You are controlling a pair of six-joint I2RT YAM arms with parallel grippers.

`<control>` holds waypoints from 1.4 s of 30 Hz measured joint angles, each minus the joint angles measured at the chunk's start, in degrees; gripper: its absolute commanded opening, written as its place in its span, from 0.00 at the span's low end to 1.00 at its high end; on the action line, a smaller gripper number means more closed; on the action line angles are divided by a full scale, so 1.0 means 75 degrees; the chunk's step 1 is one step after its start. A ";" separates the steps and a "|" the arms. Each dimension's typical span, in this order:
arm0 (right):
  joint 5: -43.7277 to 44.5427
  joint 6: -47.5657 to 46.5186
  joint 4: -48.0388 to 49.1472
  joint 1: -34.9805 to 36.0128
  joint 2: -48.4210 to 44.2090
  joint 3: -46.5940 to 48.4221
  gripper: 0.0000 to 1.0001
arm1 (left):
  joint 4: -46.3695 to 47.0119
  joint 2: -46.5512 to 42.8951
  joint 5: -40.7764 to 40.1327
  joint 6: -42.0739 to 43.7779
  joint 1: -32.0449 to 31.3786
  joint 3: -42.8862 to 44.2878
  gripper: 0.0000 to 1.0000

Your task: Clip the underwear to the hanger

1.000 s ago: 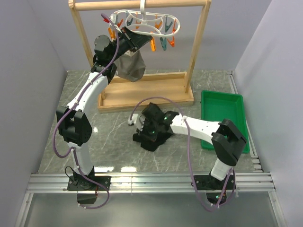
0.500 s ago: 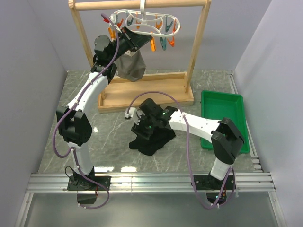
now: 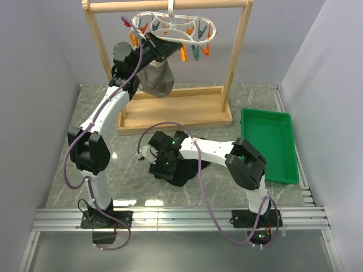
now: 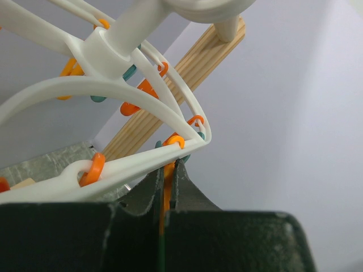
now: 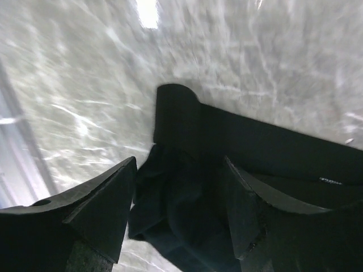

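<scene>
The black underwear point(image 3: 180, 171) lies crumpled on the marble table in front of the rack. My right gripper point(image 3: 161, 160) hovers just over its left part with jaws open; in the right wrist view the underwear point(image 5: 227, 147) lies under and between the open fingers point(image 5: 108, 198). The white hanger point(image 3: 176, 25) with orange and teal pegs hangs from the rack's top bar. My left gripper point(image 3: 168, 50) is raised at the hanger's lower rim, shut on an orange peg point(image 4: 167, 181) seen between its fingers in the left wrist view, under the white frame point(image 4: 113, 90).
A tall wooden rack point(image 3: 227, 68) stands at the back on a wooden base. A grey-beige garment point(image 3: 157, 79) hangs below the left gripper. A green tray point(image 3: 269, 141) sits at the right, by the table's edge. Grey walls close both sides.
My right gripper has moved left along the table over the underwear, and the underwear has shifted left with it. The left arm and hanger have not moved.
</scene>
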 measured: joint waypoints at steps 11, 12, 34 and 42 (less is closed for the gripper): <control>0.0737 -0.0146 0.0554 0.0052 0.0117 -0.0440 0.00 | 0.0000 0.0000 0.0003 0.0000 0.0000 0.0000 0.00; 0.0842 -0.0096 0.0778 -0.0015 -0.0017 -0.0603 0.00 | 0.0000 0.0000 0.0003 0.0000 0.0000 0.0000 0.00; 0.5050 -0.0216 0.9349 -0.2177 -0.3573 -0.3031 0.00 | 0.0000 0.0000 0.0009 -0.0058 0.0000 0.0000 0.00; 0.4465 0.0466 0.9314 -0.2789 -0.3558 -0.2200 0.00 | 0.0119 0.0000 0.0029 -0.0181 0.0003 -0.0067 0.00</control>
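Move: The black underwear lies on the table under my right hand. Its near-left edge is right between my open fingers, and its middle is about 3 cm ahead, 8 cm to the right and 4 cm below. From this hand the orange clip is some 29 cm ahead, 7 cm right and 41 cm up. The wooden tray is 25 cm ahead, 5 cm right and 3 cm lower. From my left hand the underwear lies about 25 cm back, 2 cm right and 45 cm below. I sink my right hand a couple of centimetres and pinch the edge of the black underwear shut between my fingers. Then I lift it some 35 cm while carrying it about 23 cm forward and 13 cm right, towards the clips, swinging the fingers from pointing down to pointing forward, slightly left and up. My left hand stays put, still pinching the orange clip on the hanger's near rim. ##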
